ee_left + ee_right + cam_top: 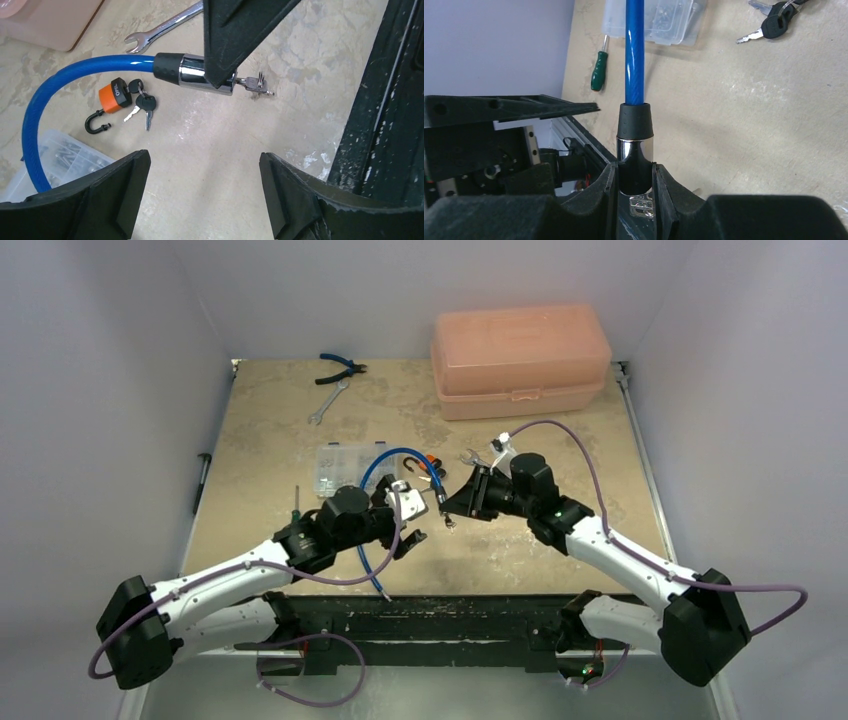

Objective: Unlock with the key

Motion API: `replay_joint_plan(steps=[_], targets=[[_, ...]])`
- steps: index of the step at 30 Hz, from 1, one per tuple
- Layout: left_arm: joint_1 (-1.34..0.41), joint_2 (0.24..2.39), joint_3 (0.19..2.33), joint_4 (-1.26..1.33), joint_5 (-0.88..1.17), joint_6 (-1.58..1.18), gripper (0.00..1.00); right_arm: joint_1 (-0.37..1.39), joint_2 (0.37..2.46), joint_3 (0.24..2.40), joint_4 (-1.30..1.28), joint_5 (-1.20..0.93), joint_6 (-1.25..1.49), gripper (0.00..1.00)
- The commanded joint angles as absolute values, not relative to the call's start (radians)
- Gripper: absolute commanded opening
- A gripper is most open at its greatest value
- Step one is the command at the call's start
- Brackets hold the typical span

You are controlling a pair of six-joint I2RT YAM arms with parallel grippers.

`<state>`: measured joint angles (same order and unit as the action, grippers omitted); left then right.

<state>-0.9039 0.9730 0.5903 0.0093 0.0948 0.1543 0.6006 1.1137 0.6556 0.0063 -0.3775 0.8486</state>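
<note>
The key [145, 104] has a black head and lies bunched with a like one beside the orange padlock [116, 96], whose black shackle hooks out to the lower left. My right gripper [635, 175] is shut on the chrome barrel [635, 150] of a blue cable lock [35, 115], held above the table. A bare silver key bunch [255, 85] sticks out of the barrel's end. My left gripper [205, 165] hangs open over bare tabletop, left of the barrel, with nothing between its fingers. The black-headed keys [776, 22] also show at the right wrist view's top right.
A pink plastic box [520, 360] stands at the back right. Blue-handled pliers [340, 367] and a wrench [328, 400] lie at the back left. A clear screw box [345, 465] and a green screwdriver [598, 65] lie left of the cable. Another wrench [165, 25] lies behind the barrel.
</note>
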Motion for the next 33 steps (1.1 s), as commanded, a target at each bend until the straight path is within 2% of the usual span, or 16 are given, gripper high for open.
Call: replay_joint_plan(steps=[1,6,10,16,28,33], targets=[[-0.905,1.027,0.6,0.057,0.148,0.299,0.85,0.6,1.123,0.66,0.081,-0.41,0.862,0.0],[-0.904,1.027,0.568,0.11,0.089,0.264,0.84,0.593,1.111,0.652,0.055,-0.373,0.855,0.0],[-0.904,1.004,0.569,0.093,-0.034,0.222,0.82,0.546,1.045,0.624,0.013,-0.325,0.853,0.0],[-0.904,1.013,0.67,-0.105,-0.303,-0.066,0.83,0.442,0.958,0.596,-0.084,-0.288,0.832,0.0],[-0.904,1.003,0.675,-0.415,-0.595,-0.602,0.83,0.423,0.877,0.575,-0.175,-0.215,0.841,0.0],[-0.902,1.027,0.608,-0.433,-0.622,-0.746,0.8,0.421,0.86,0.569,-0.186,-0.216,0.841,0.0]])
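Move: About 9 cm to the left hand's left, level with it in reach and some 8 cm below, runs the cable's slack left side. The screw box is 11 cm left and 7 ahead; the black keys lie 5 cm right and 5 ahead. The right hand holds the lock head of the cable, with bare bench 8 cm to its right and 11 below; the wrench is 12 cm right, 8 ahead. Swinging away from the lock head, the open left hand first sinks a little, then sweeps about 10 cm left and slightly forward, dropping further towards the slack cable while turning counter-clockwise some 50 degrees and tipping its fingers down. The right hand keeps its grip on the lock head and carries it roughly 8 cm right, turning slightly clockwise. ##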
